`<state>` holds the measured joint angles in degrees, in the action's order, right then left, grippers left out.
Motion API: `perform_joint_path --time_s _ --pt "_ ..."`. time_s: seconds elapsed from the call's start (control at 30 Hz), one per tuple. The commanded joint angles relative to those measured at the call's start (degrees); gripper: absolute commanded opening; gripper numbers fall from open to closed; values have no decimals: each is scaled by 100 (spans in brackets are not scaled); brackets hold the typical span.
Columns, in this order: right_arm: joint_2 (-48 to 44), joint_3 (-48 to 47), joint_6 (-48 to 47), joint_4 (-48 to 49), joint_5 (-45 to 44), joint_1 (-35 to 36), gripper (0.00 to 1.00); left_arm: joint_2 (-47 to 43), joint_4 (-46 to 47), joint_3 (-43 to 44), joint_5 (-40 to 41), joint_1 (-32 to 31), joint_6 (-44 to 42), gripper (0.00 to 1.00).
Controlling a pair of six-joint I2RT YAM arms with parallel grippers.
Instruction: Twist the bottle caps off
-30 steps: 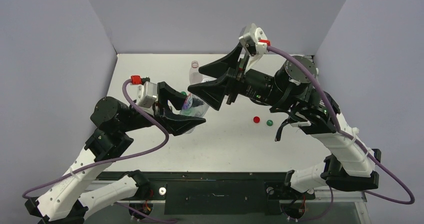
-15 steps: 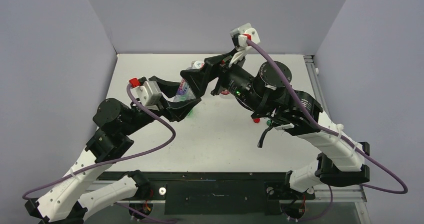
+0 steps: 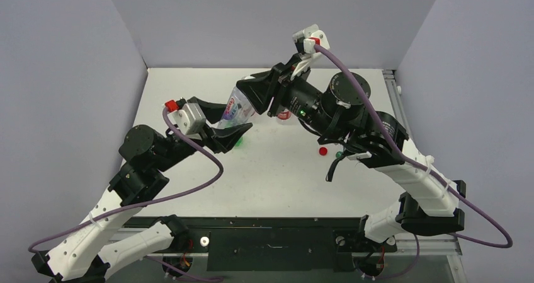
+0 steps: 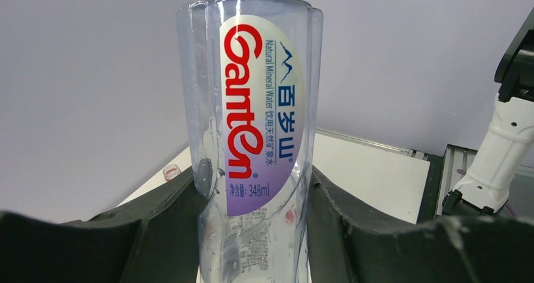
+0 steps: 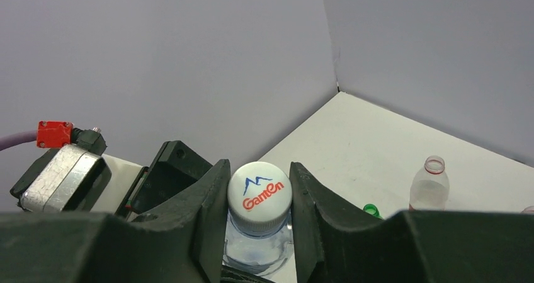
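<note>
A clear pale-blue bottle (image 3: 237, 106) with a white and purple label in red lettering (image 4: 255, 138) is held tilted above the table. My left gripper (image 3: 229, 121) is shut on its body, one finger on each side (image 4: 255, 232). Its whitish cap (image 5: 259, 191) sits on the neck. My right gripper (image 3: 247, 94) is shut on that cap, with both fingers touching its sides (image 5: 259, 198). In the top view my right fingers hide the cap. A loose red cap (image 3: 323, 150) and a loose green cap (image 3: 339, 155) lie on the table under my right arm.
An uncapped green bottle (image 3: 238, 142) (image 5: 371, 210) is just below my left gripper. An uncapped clear bottle with a red neck ring (image 5: 429, 185) stands further back. A red-labelled bottle (image 3: 284, 115) shows partly behind my right arm. Grey walls enclose the table's left, back and right sides.
My left gripper has carried the bottle up and towards the back. My right arm has swung left and its fingers have closed around the cap.
</note>
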<state>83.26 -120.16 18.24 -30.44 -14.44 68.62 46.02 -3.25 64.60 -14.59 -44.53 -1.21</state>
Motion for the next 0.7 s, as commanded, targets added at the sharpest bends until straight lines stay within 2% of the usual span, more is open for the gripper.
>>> perform_joint_path --time_s 0.0,0.17,0.3,0.37,0.47,0.53,0.57,0.6,0.67 --pt "-284 -132 -224 221 1156 -526 0 -115 34 53 -412 14 361 11" --pt "-848 349 -489 539 3575 -1066 0 -191 -2 17 -1514 12 796 11" --pt "-1081 683 -341 853 4550 -1459 0 -138 -64 23 -2119 21 1191 11" --pt "-1134 794 -270 899 4661 -1641 0 -96 -88 60 -2356 23 1350 11" --pt "-1265 1125 -361 729 3886 -1742 0 -89 -70 60 -2346 19 1397 11" --pt "-1453 1576 -373 611 2472 -1919 0 -123 -127 54 -2148 23 1253 11" --pt "-1574 1747 -352 517 2076 -2034 0 -171 -160 44 -2054 23 1171 11" --pt "-1686 2145 -239 475 1237 -2101 0 -198 -172 31 -1900 28 1125 11" --pt "-1850 2927 29 411 288 -2330 0 -284 -192 -6 -1781 32 1010 11"
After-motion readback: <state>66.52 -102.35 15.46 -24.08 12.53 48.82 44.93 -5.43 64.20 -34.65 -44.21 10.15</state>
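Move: The cap is already pinched in the right fingers and sits about 10 cm above, 3 cm right and 1 cm back of the left hand, which holds the bottle round its middle. From the right hand the loose red cap lies some 20 cm ahead, 25 cm right and 63 cm down on the table, the green cap about 6 cm right of the red one, and the standing green bottle roughly 23 cm ahead and 9 cm left. Twist the two grippers against each other, keeping both grips: swing the left one with the bottle back about 6 cm, turning clockwise some 20 degrees, while the right one turns the cap counter-clockwise about as much, sweeping back, right and up. Then carry the right gripper forward, down and further right, undoing most of its turn, to finish about 8 cm right of its start. ##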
